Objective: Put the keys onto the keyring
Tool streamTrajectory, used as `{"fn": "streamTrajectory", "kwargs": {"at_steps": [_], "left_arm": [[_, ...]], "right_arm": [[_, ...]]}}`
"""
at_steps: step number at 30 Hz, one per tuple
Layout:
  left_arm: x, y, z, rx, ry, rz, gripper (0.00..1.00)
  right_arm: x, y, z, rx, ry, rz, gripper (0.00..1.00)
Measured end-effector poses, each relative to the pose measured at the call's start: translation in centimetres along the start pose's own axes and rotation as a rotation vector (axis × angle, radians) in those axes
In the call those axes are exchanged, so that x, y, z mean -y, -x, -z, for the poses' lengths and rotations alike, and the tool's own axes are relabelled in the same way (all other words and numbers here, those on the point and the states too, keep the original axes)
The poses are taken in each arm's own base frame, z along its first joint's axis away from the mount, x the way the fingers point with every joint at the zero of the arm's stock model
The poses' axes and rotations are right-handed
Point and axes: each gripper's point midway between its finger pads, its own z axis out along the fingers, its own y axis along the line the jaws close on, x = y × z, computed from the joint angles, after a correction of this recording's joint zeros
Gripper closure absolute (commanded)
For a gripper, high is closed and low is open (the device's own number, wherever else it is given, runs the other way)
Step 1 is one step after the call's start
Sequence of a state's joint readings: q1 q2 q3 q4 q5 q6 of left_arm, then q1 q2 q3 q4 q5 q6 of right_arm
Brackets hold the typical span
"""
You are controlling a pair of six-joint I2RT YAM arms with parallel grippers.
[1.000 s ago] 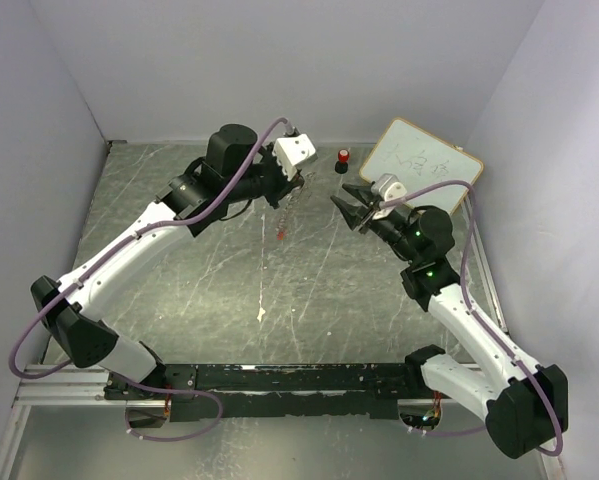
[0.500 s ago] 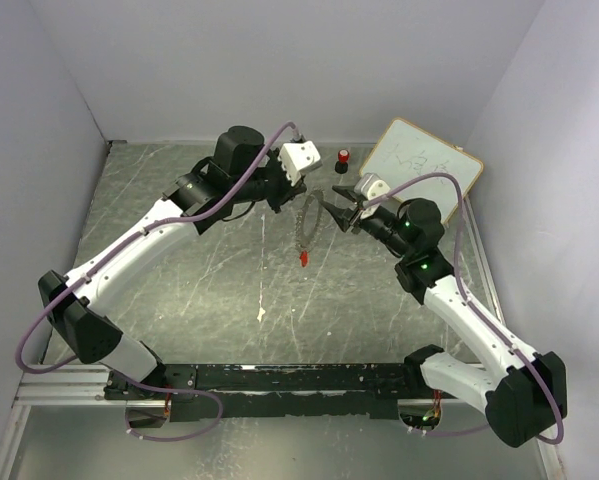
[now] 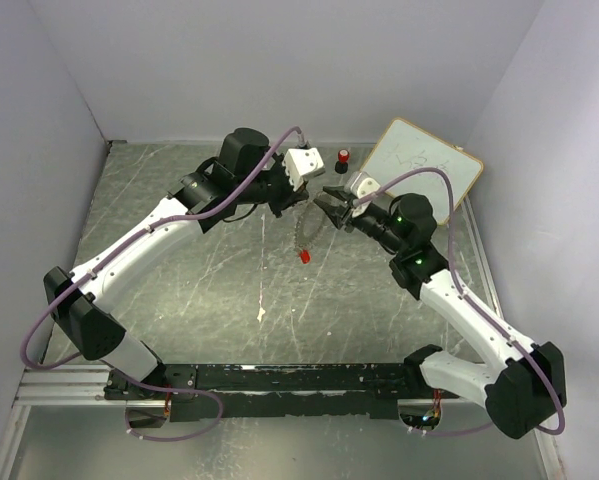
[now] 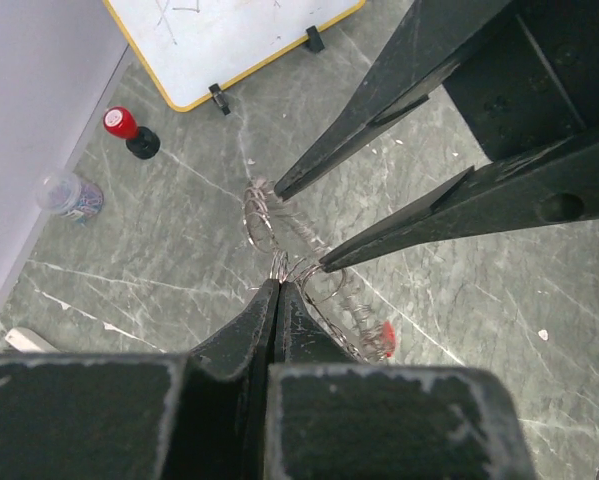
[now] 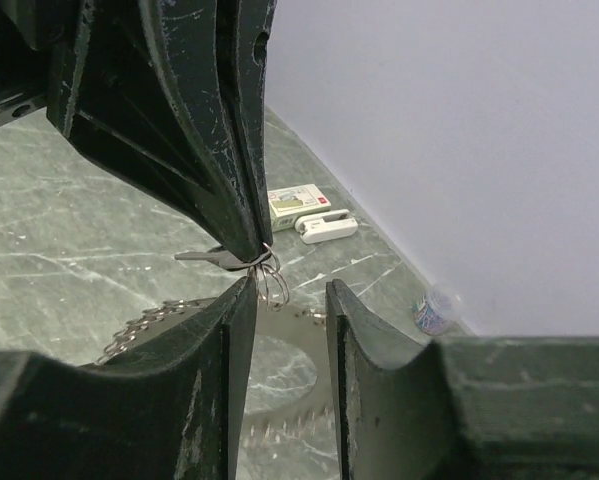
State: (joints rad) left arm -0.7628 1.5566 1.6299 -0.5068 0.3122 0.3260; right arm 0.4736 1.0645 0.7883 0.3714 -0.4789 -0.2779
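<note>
The keyring (image 3: 300,230), a thin toothed metal ring, hangs from my left gripper (image 3: 303,199), which is shut on the small wire loops at its top. In the left wrist view the left gripper (image 4: 277,285) pinches the keyring (image 4: 351,312), and a red key head (image 4: 387,336) dangles at its lower end. The red key (image 3: 305,257) hangs well above the table. My right gripper (image 3: 325,206) is open, right beside the left fingertips. In the right wrist view the right gripper (image 5: 287,290) brackets the wire loops, and a silver key (image 5: 201,257) sticks out sideways.
A whiteboard (image 3: 421,163) leans at the back right. A red-topped black cylinder (image 3: 343,156) stands near it. A small clear jar (image 4: 69,195) sits by the wall. A white stapler-like object (image 5: 325,227) and a small box (image 5: 299,199) lie near the far wall.
My right gripper has moved left, up to the left fingertips. The left gripper has shifted slightly right, and the hanging keyring with the red key has swung right and lower.
</note>
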Motion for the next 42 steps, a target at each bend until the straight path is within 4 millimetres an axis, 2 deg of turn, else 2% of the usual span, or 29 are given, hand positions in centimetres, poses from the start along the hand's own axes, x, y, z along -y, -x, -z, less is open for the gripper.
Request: {"fn": "streamTrajectory", "kwargs": {"at_steps": [6,12,22,33,37,42], "left_arm": [[0.2,0.1,0.0,0.004,-0.013,-0.005,0.93],[0.3,-0.1,0.0,0.000,-0.019,-0.005,0.93],[0.4,-0.3,0.0,-0.009,-0.021,-0.006,0.93],[-0.1,0.1,-0.1,0.009,0.004,-0.005,0.93],[-0.2,0.6,0.1,0.044,0.026,0.008,0.93],[-0.3,1.8,0.7,0.092,0.051,0.026,0.93]], "right_arm": [[-0.4,-0.6,-0.4,-0.014,0.015,-0.007,0.68],[-1.5,-1.1,-1.1,-0.031,0.047,-0.016,0.76],[-1.7,-1.9,-1.5,-0.060,0.044,-0.023,1.00],[-1.0,-1.7,-1.4,-0.053,-0.019,-0.046,1.00],[-0.9,-1.0,0.0,0.019,-0.087,-0.071,1.00],[-0.2,0.8,1.2,0.145,-0.167,-0.107,1.00]]}}
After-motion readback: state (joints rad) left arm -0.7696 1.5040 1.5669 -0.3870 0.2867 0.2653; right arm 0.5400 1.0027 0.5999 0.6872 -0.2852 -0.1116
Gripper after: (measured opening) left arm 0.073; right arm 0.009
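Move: The small wire loops of the keyring stand at my shut left fingertips, which already pinch them. From my part-open right hand they lie about 3 cm to the left, 1 cm ahead and some 2 cm lower. The large toothed ring hangs under them, its middle about 8 cm below my right hand, 3 cm to its left and 1 cm back. The red key dangles lower still, roughly 13 cm below it, 4 cm left and 3 cm back. I ease my right hand about 2 cm left and 2 cm down to the loops at my left fingertips and shut its fingers on the wire. Then, still pinching, I draw it right and up nearly 3 cm each and slightly back, tipping the fingertips up some 15 degrees. My left hand keeps its pinch, almost still at first, then rises about 2 cm alongside. ##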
